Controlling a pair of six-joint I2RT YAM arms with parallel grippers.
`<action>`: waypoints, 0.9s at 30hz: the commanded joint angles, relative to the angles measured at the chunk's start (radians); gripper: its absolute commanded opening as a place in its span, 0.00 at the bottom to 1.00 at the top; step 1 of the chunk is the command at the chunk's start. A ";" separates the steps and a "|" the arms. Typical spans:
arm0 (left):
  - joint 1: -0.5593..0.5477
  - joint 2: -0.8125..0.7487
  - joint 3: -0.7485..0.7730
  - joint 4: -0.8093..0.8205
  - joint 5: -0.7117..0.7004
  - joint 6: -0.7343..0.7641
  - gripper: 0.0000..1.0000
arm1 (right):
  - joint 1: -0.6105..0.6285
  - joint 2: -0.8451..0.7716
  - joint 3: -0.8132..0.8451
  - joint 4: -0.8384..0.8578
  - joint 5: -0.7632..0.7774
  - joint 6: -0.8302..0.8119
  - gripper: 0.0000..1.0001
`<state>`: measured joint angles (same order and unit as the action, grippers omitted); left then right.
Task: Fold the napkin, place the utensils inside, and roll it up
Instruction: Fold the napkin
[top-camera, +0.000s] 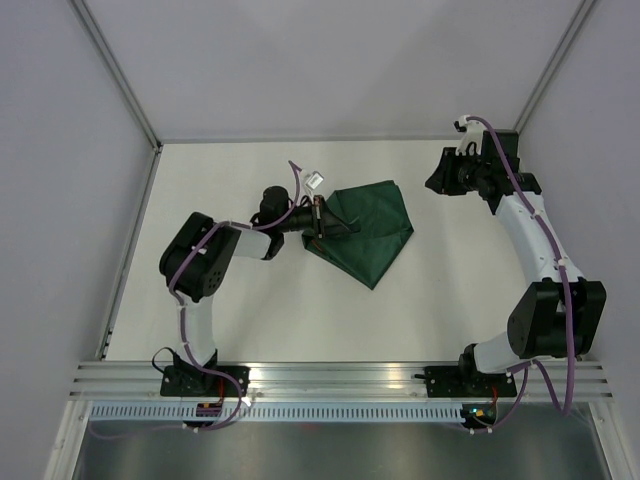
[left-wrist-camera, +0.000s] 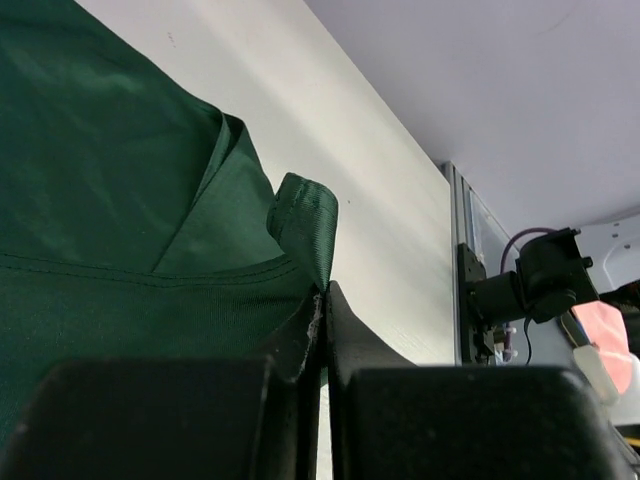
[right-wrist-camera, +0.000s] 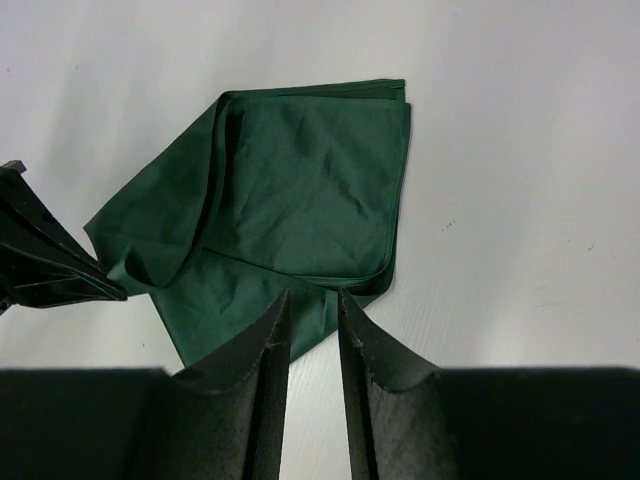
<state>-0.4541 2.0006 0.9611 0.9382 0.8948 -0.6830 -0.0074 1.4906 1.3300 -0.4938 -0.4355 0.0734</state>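
Note:
The dark green napkin (top-camera: 368, 232) lies rumpled and partly folded over itself in the middle of the table. Its layers show in the right wrist view, napkin (right-wrist-camera: 300, 190). My left gripper (top-camera: 322, 228) is at the napkin's left edge, shut on a pinch of cloth. In the left wrist view a small curl of napkin (left-wrist-camera: 305, 215) sticks up from the tips of the left gripper (left-wrist-camera: 325, 295). My right gripper (top-camera: 437, 183) hangs at the back right, off the cloth, and the right gripper (right-wrist-camera: 310, 295) is open with nothing between its fingers. The utensils are out of view.
White table (top-camera: 250, 310) with a metal rail (top-camera: 340, 375) along the near edge and grey walls on three sides. The left arm's fingers (right-wrist-camera: 45, 265) show at the left of the right wrist view. A pinkish-red shape (left-wrist-camera: 603, 330) that I cannot identify sits beyond the right arm.

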 joint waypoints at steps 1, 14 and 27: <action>-0.026 0.029 0.053 0.014 0.082 0.076 0.02 | 0.027 0.008 0.003 0.004 0.011 -0.009 0.31; -0.112 0.063 0.120 -0.119 0.142 0.175 0.02 | 0.035 0.016 0.003 0.004 0.020 -0.012 0.31; -0.195 0.084 0.127 -0.297 0.072 0.310 0.07 | 0.044 0.022 0.003 0.006 0.026 -0.015 0.31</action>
<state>-0.6308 2.0712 1.0672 0.6708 0.9863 -0.4683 0.0307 1.5066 1.3300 -0.4934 -0.4206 0.0639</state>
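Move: The left hand already pinches the napkin's corner and carries it towards the napkin's near corner, about 11 cm back, 7 cm to the right and 10 cm below. The napkin's right corner lies about 7 cm ahead and 17 cm right of this hand, its far corner some 22 cm ahead and 13 cm right. From the right hand the near corner is roughly 16 cm back, 15 cm left and 20 cm below. Left hand draws the pinched napkin corner about 9 cm back-right, sinking 4 cm, turning some 15 degrees clockwise. ##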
